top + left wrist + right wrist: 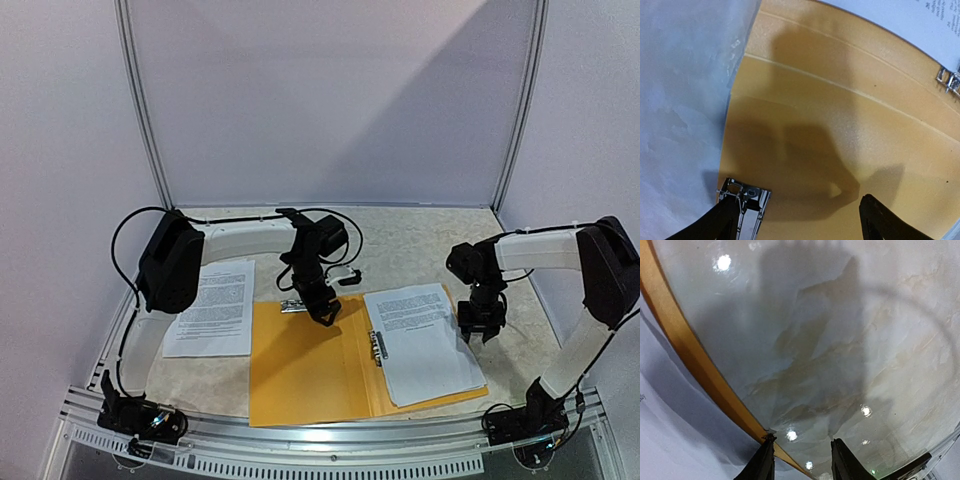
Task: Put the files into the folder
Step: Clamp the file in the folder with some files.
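Note:
The folder (300, 370) lies open and flat, orange-yellow, with its spine clip (378, 345) in the middle. A stack of files (425, 340) rests on its right half. One more sheet (213, 305) lies on the table left of the folder. My left gripper (325, 312) hovers open over the far edge of the left cover (840, 125); its left finger (720, 222) is beside a small metal clip (744, 200). My right gripper (481, 327) is at the folder's right edge (690, 352), jaws apart, left fingertip (764, 460) touching that orange rim beside the paper (670, 415).
The marbled tabletop (850, 340) stretches right of the folder. White booth walls with metal posts (140, 110) enclose the back and sides. A black cable (125, 240) loops from the left arm. A metal rail (330, 440) runs along the near edge.

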Robot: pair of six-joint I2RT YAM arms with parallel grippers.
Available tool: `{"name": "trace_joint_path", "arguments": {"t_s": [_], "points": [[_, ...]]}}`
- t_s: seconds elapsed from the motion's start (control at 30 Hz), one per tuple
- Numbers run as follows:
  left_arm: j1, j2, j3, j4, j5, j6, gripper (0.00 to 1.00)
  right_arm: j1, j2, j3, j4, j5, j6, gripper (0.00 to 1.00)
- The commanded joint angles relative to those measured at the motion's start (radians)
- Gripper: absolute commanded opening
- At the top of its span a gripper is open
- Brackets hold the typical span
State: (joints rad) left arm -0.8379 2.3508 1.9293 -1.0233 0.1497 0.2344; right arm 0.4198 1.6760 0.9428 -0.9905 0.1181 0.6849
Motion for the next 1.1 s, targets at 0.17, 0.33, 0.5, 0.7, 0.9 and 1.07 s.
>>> {"name": "trace_joint_path", "arguments": {"t_s": [0.17,0.33,0.5,0.7,0.9,1.07], "points": [[-0.010,0.016,-0.036,0.028,0.003,-0.004,0.85,0.024,-0.065,0.006,-0.062,0.029,0.066,0.38],[-0.007,0.008,-0.034,0.027,-0.010,0.005,0.85,0.023,-0.106,-0.013,-0.087,0.021,0.081,0.38],[-0.007,0.009,0.000,0.007,-0.008,0.012,0.85,0.025,-0.155,0.036,-0.091,0.042,0.044,0.37],[-0.009,-0.008,0.109,-0.061,0.001,0.030,0.85,0.065,-0.327,0.151,0.110,-0.056,-0.152,0.33],[-0.023,-0.010,0.204,-0.129,0.056,0.017,0.85,0.211,-0.412,0.059,0.526,-0.393,-0.489,0.37],[-0.029,0.002,0.223,-0.137,0.101,0.000,0.85,0.291,-0.383,-0.028,0.759,-0.566,-0.669,0.37]]}}
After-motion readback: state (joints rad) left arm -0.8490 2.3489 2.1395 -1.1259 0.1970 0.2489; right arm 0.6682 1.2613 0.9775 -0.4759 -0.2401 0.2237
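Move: The metal clip on the folder's spine lies about 23 cm to the right hand's left, some 3 cm nearer the base and 2 cm below. The files beside it, on the right flap, are centred about 13 cm left and 2 cm back from that hand; the flap clip sits some 18 cm left of the spine clip and 12 cm farther out. From the left hand, the spine clip is roughly 13 cm right, 10 cm back and 2 cm below. Past the folder's right edge and up over the files, towards the spine clip's side, comes the right hand: a slow lift, then a quick swing, in all about 18 cm left and 17 cm up and a little forward. Its wrist tips up and turns counter-clockwise until the half-open fingers slant down forward-left. The left hand first stays low over the folder, fingers wide, then rises about 6 cm, drifting right. ##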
